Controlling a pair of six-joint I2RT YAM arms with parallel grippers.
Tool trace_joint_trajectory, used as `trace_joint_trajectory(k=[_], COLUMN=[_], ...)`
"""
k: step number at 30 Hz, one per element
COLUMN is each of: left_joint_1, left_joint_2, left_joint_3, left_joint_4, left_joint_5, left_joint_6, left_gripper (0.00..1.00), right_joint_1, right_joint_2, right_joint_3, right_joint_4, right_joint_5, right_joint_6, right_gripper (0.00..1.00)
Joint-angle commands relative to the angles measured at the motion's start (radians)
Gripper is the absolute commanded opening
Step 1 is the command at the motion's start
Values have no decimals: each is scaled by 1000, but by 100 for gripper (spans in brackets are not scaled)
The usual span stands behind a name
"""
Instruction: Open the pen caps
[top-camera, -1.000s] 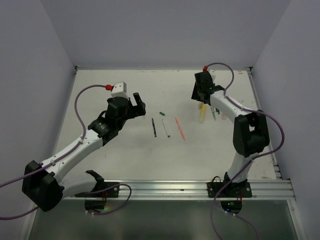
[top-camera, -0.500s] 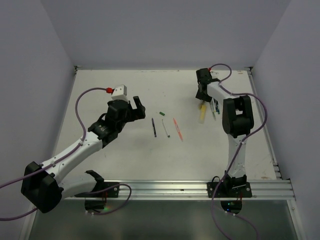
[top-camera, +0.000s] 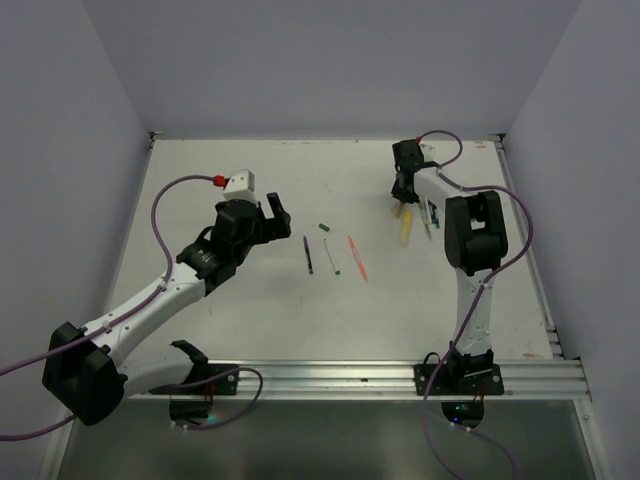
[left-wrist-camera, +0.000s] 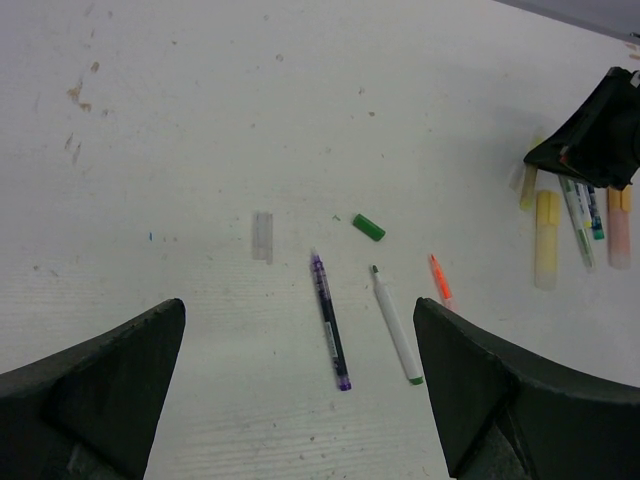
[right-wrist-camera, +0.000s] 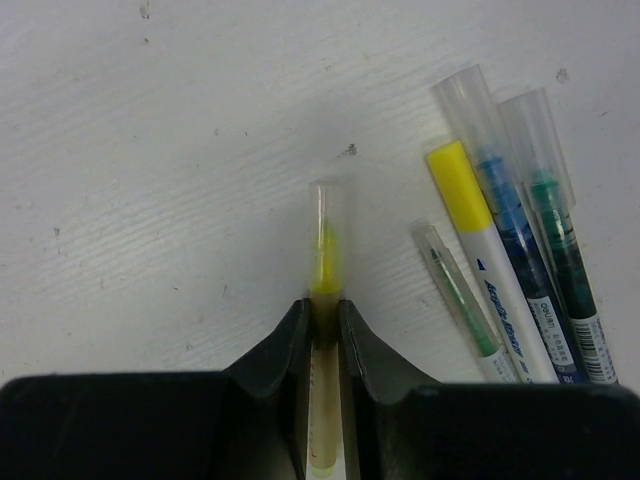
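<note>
In the right wrist view my right gripper (right-wrist-camera: 324, 318) is shut on a thin yellow pen (right-wrist-camera: 326, 270) lying on the table. The pen's clear cap (right-wrist-camera: 329, 215) sticks out past the jaws. From above, that gripper (top-camera: 403, 190) sits low at the back right, just above a fat yellow highlighter (top-camera: 405, 228). My left gripper (top-camera: 272, 212) hovers open and holds nothing. Ahead of it lie a dark purple pen (left-wrist-camera: 330, 320), a white pen with a green tip (left-wrist-camera: 397, 325), an orange pen (left-wrist-camera: 440, 280), a loose green cap (left-wrist-camera: 368, 227) and a clear cap (left-wrist-camera: 262, 236).
Right of the held pen lie a thin green pen (right-wrist-camera: 455, 290), a white pen with a yellow cap (right-wrist-camera: 480, 250), a blue pen (right-wrist-camera: 512, 235) and a dark green pen (right-wrist-camera: 558, 245), the last two under clear caps. Walls enclose the table on three sides.
The right arm has folded down toward the pens at the back right, and its jaws have closed on the thin yellow pen. The left arm has hardly moved.
</note>
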Motion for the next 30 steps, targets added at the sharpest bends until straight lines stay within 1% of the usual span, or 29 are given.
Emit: trace_joint_trajectory(k=[1, 7, 13, 20, 25, 30], left_joint_1=[6, 6, 8, 6, 6, 8], left_joint_2=[-11, -16, -39, -24, 11, 58], left_joint_3=[3, -8, -28, -42, -40, -2], left_joint_4=[19, 36, 42, 63, 89, 103], left_joint_5=[-12, -2, -10, -4, 16, 56], left_joint_6=[28, 31, 39, 43, 50, 48], left_gripper=[99, 98, 98, 98, 98, 98], right_joint_1=[30, 82, 98, 131, 144, 145], right_joint_2=[-33, -55, -58, -50, -67, -131], right_joint_3=[-99, -156, -174, -176, -183, -202], right_joint_4=[30, 92, 116, 124, 138, 178], right_joint_5=[-81, -134, -178, -259, -266, -276], right_joint_6=[-32, -124, -212, -342, -345, -353], right_gripper=[10, 6, 4, 4, 1, 0])
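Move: The right hand, fingers shut on the clear-capped yellow pen at table level, takes this pen to a bare patch about 9 cm to its left and 3 cm back. A small loose clear cap lies some 2 cm left and 2 cm back; the fat yellow tube is 9 cm back and 1 cm right, the marker row 7 cm right and 3 cm back. From the left hand the patch lies about 20 cm ahead, 25 cm right, 18 cm down. The right hand keeps its pinch and sweeps the yellow pen left about 9 cm, level, turning some 30 degrees counter-clockwise. ##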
